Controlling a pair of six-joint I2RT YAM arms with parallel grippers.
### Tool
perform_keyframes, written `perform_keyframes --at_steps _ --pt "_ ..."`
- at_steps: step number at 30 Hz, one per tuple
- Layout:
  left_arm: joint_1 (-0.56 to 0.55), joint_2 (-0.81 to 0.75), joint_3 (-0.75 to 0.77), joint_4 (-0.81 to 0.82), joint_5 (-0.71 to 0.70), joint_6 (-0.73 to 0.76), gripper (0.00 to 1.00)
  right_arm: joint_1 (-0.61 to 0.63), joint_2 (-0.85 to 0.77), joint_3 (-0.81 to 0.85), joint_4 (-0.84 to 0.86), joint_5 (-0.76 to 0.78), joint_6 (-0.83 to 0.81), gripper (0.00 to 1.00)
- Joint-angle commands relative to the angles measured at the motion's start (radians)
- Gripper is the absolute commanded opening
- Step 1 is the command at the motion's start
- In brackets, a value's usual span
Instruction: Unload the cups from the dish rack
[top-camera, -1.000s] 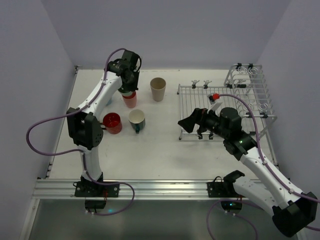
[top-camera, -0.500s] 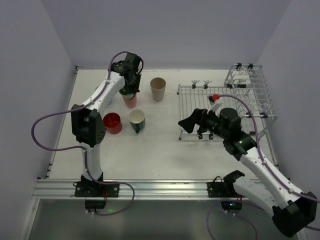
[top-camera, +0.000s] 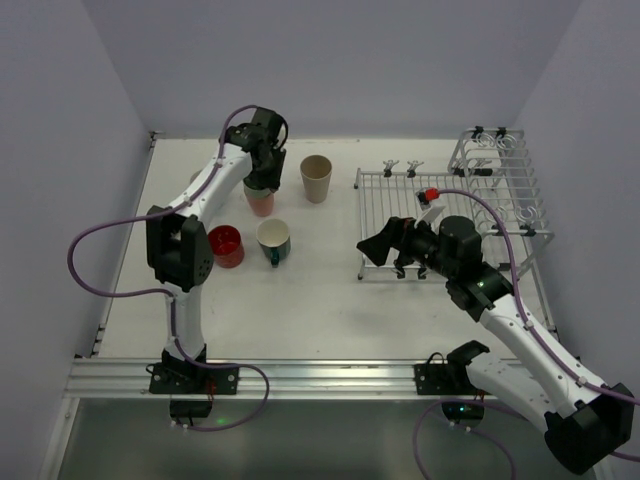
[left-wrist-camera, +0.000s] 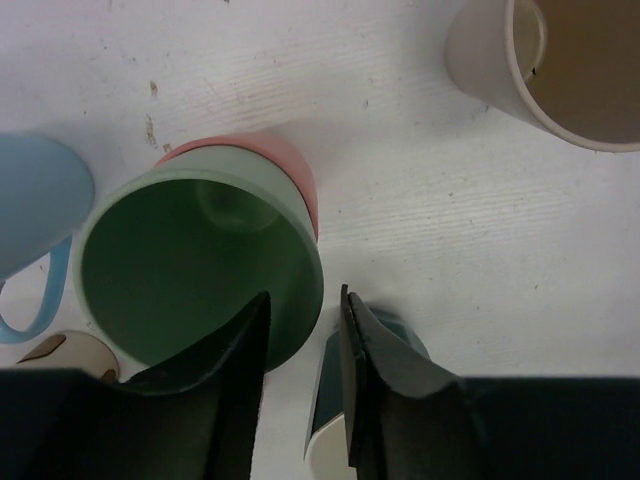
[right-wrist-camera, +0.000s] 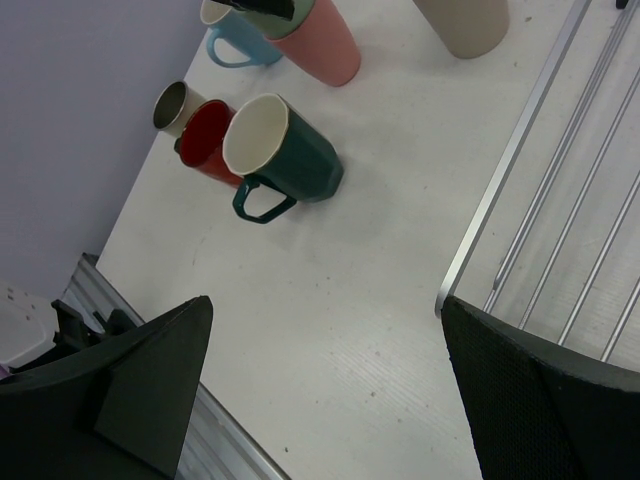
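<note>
A sage green cup (left-wrist-camera: 190, 270) sits nested inside a pink cup (left-wrist-camera: 290, 165) (top-camera: 260, 203) at the back left of the table. My left gripper (left-wrist-camera: 305, 295) (top-camera: 263, 180) hangs over them. Its jaws are slightly parted astride the green rim, one finger inside the cup and one outside, with bare table showing in the gap. Around them stand a beige cup (top-camera: 316, 178), a light blue mug (left-wrist-camera: 35, 200), a teal mug (top-camera: 273, 240) and a red mug (top-camera: 225, 246). The dish rack (top-camera: 450, 190) lies on the right. My right gripper (top-camera: 385, 250) (right-wrist-camera: 325, 300) hovers wide open at its near left corner, holding nothing.
A small tan cup (right-wrist-camera: 172, 105) stands beside the red mug. Black clamps sit on the rack's back rail. The raised wire loops (top-camera: 500, 170) are at the far right. Purple walls close in the left, back and right.
My left gripper has shifted down over the pink cup, setting the green cup into it, and its jaws have parted from shut. The right arm has not moved.
</note>
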Motion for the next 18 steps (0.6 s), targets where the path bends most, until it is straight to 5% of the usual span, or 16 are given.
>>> perform_keyframes --at_steps 1,18 --pt "0.014 -0.003 0.043 -0.006 0.018 0.038 0.39 0.002 0.005 -0.005 0.024 0.024 -0.018 0.99" --pt "0.011 -0.185 0.064 0.109 0.104 -0.028 0.79 0.000 -0.023 -0.013 0.007 0.133 -0.049 0.99"
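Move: The green cup, already nested in the pink cup, has its near-right rim between the left fingers. Its middle lies about 3 cm left of the left hand, 1 cm ahead and 5 cm below. The tan cup stands roughly 10 cm to the right and 1 cm ahead of that hand, the dark green mug 9 cm straight back, and the red mug 9 cm back and 9 cm left, all some 8 to 10 cm below. From the right hand the green cup is about 19 cm ahead, 24 cm left and 13 cm lower. The green cup's rim is left behind as the left fingers, already parted, spread from about a third open to over three quarters. The left hand barely shifts at first, then rises some 3.5 cm away from the stack, with a slight drift forward and right, the wrist tilting its fingers outward by under 10 degrees. The empty right hand, wide open, only starts easing forward and right by about a centimetre. ##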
